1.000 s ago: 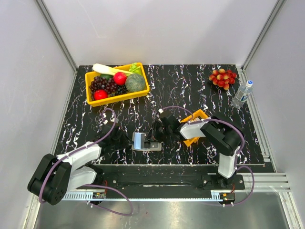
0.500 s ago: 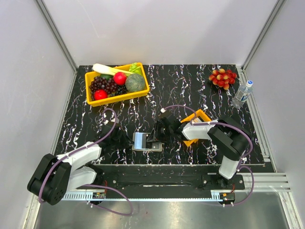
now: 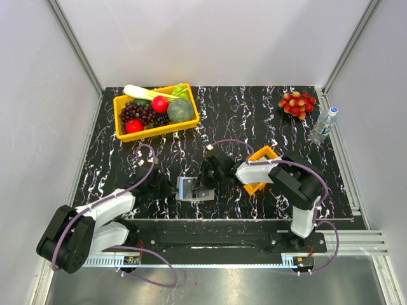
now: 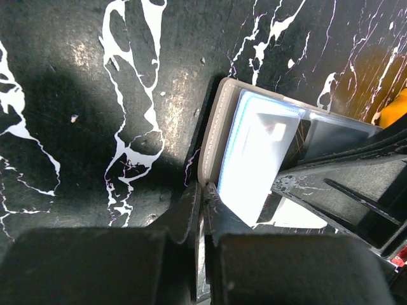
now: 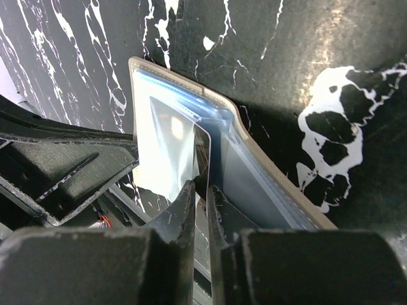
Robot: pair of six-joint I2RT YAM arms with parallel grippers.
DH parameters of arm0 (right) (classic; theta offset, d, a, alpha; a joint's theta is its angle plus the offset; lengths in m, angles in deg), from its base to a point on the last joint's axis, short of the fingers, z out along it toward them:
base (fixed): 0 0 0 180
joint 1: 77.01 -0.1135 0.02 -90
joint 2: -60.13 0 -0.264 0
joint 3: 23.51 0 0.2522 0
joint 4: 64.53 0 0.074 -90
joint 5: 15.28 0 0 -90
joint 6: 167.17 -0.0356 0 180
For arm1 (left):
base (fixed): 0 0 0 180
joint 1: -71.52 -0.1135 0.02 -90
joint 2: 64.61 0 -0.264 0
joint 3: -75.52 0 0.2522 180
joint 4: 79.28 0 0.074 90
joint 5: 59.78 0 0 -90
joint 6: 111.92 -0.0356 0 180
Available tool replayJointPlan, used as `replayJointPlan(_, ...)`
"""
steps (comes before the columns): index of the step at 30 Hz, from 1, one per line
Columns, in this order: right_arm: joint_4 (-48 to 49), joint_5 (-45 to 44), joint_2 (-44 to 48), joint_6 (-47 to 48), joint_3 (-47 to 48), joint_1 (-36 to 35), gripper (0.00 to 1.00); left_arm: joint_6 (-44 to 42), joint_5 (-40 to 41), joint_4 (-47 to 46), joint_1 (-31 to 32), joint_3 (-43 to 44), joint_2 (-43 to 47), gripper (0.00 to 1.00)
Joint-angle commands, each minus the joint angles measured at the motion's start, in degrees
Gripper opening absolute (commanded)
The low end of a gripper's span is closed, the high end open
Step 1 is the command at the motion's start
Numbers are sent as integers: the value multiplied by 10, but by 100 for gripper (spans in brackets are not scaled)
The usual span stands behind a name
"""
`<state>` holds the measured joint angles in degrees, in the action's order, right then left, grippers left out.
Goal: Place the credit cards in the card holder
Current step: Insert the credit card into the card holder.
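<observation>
The card holder lies open near the table's front edge, taupe-grey outside and blue-grey inside. My left gripper is shut on its near left rim, and in the top view this gripper sits just left of the holder. My right gripper reaches in from the right. It is shut on a thin credit card, seen edge-on with a shiny face. The card's far end stands inside the holder's fold. Other credit cards show partly in the orange tray.
A small orange tray sits right of the holder, partly under the right arm. A yellow bin of fruit and vegetables stands at the back left. A red fruit cluster and a water bottle are at the back right.
The right gripper has shifted left toward the holder; its jaws widened, then narrowed onto the card. The left gripper has stayed shut on the holder's rim.
</observation>
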<state>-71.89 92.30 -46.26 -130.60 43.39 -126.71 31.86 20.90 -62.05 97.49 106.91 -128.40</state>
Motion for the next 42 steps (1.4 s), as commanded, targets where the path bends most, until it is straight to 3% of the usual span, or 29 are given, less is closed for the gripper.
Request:
replayJointPlan(1,18,30,-27,-15,12,-16,15,-4,2,-12,2,7,11,0)
replayJointPlan(14,-2,8,27,-12,-7,-16,36,-3,7,-5,2,4,16,0)
replayJointPlan(28,20,41,7,-17,15,-22,35,-1,4,-10,5,9,14,0)
replayJointPlan(42,-1,-11,28,38,23,-29,36,-3,8,-10,10,7,29,0)
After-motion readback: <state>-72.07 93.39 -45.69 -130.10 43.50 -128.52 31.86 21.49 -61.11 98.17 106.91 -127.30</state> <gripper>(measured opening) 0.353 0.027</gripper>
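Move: The credit card sits partly in the holder's left pocket, its middle about 3 cm left and 1 cm forward of the right hand, slightly below; the open card holder's middle is right under that hand. The orange tray lies some 23 cm right and 7 cm forward of it. From the left hand, on the holder's left edge, the card is about 3 cm right and 1 cm forward. Right fingers part at the card's exposed edge, easing about 1.5 cm back and slightly left; left keeps pinching the holder. ##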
